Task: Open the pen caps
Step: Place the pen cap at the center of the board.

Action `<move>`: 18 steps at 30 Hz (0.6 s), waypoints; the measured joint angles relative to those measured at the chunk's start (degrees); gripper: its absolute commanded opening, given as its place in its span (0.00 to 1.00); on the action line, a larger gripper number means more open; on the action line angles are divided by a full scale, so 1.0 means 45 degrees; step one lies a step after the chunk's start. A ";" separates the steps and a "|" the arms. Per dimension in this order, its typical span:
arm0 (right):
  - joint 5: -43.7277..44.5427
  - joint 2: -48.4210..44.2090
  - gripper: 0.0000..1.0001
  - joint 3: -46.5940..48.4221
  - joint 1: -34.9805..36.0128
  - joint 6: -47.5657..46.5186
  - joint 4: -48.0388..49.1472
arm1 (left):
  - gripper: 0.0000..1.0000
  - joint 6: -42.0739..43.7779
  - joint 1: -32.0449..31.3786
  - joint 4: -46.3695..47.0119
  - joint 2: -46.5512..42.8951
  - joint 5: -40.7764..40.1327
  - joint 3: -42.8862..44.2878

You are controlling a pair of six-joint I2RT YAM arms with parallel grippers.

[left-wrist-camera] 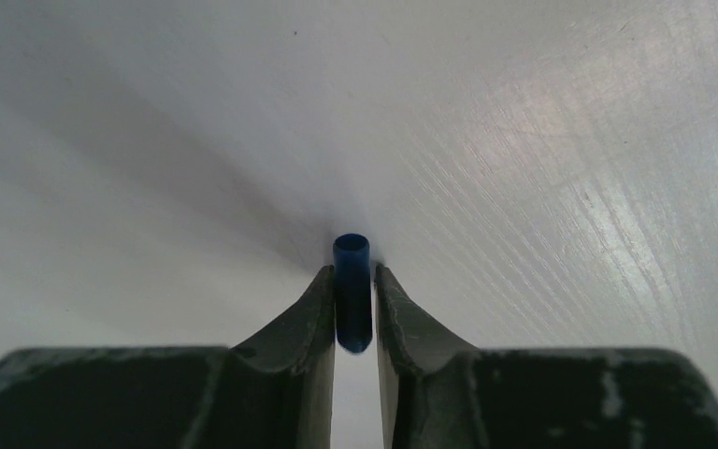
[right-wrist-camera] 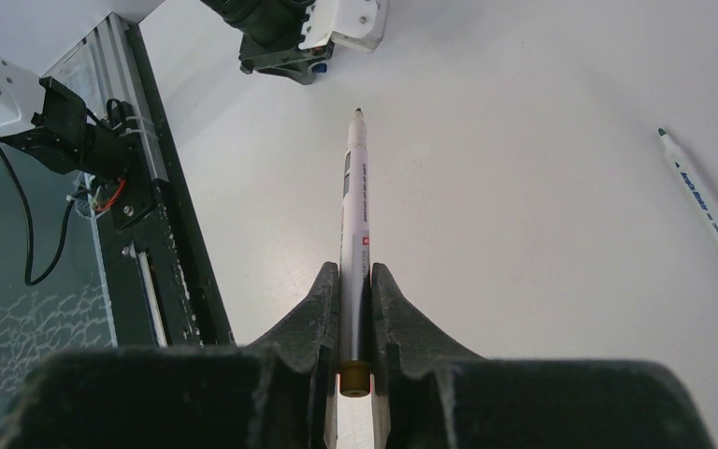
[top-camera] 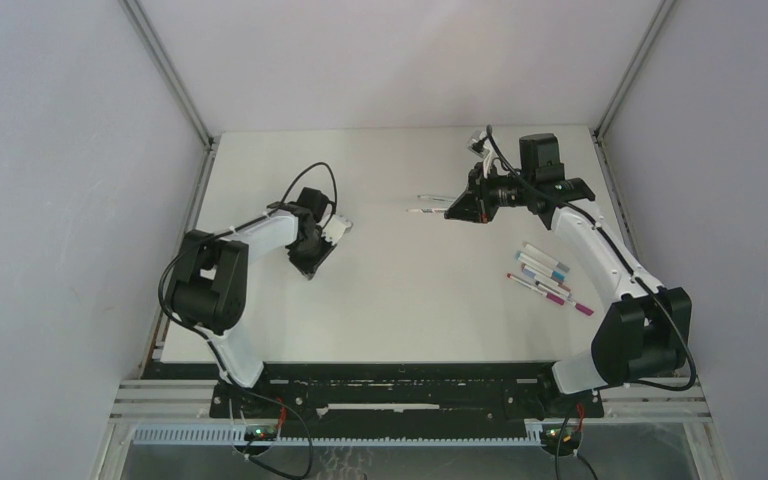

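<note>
A blue pen cap (left-wrist-camera: 351, 299) stands between the fingers of my left gripper (left-wrist-camera: 352, 269), low over the white table. The jaws are slightly parted, with a thin gap beside the cap. In the top view the left gripper (top-camera: 332, 232) is at mid-left. My right gripper (right-wrist-camera: 356, 269) is shut on a white pen (right-wrist-camera: 356, 187). Its bare dark tip points away from the gripper and its orange-yellow end sits back between the fingers. Seen from above, the right gripper (top-camera: 452, 210) holds this pen (top-camera: 425, 212) pointing left, towards the left arm.
A green-ended pen (right-wrist-camera: 701, 196) lies alone on the table close to the right gripper. Several white pens (top-camera: 545, 275) with coloured ends lie in a group at right, beside the right arm. Grey walls enclose the table on three sides.
</note>
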 measured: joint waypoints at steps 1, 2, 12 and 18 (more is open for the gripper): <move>0.0000 0.0000 0.00 0.0000 0.0000 0.0000 0.0000 | 0.27 -0.0010 0.0000 0.0000 0.0000 -0.0005 0.0000; 0.0000 0.0000 0.00 0.0000 0.0000 0.0000 0.0010 | 0.29 -0.0024 0.0000 0.0000 0.0000 -0.0005 0.0000; 0.0049 0.0024 0.00 0.0000 0.0000 0.0015 0.0049 | 0.38 -0.0058 0.0024 -0.0034 0.0000 -0.0039 0.0005; 0.0233 0.0248 0.00 0.0000 -0.0058 0.0301 0.0175 | 0.50 -0.0063 0.0024 -0.0034 -0.0039 -0.0039 0.0015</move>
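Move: The blue pen cap is already between the left fingertips, at the hand point and just above the board. From the left gripper, the white pen held in the right gripper is about 26 cm to the right, 3 cm ahead and 20 cm above; the green-ended pen lies on the board, some 21 cm ahead and 29 cm to the right. From the right gripper, the blue cap lies about 31 cm to the left, 2 cm back and 22 cm below. Keep the left gripper where it is, pointing almost straight down just over the board, without lifting or turning it. Spread its fingers further, from about a fifth to nearly half open, so that both pads come free of the blue pen cap and stand clear on either side of it. ##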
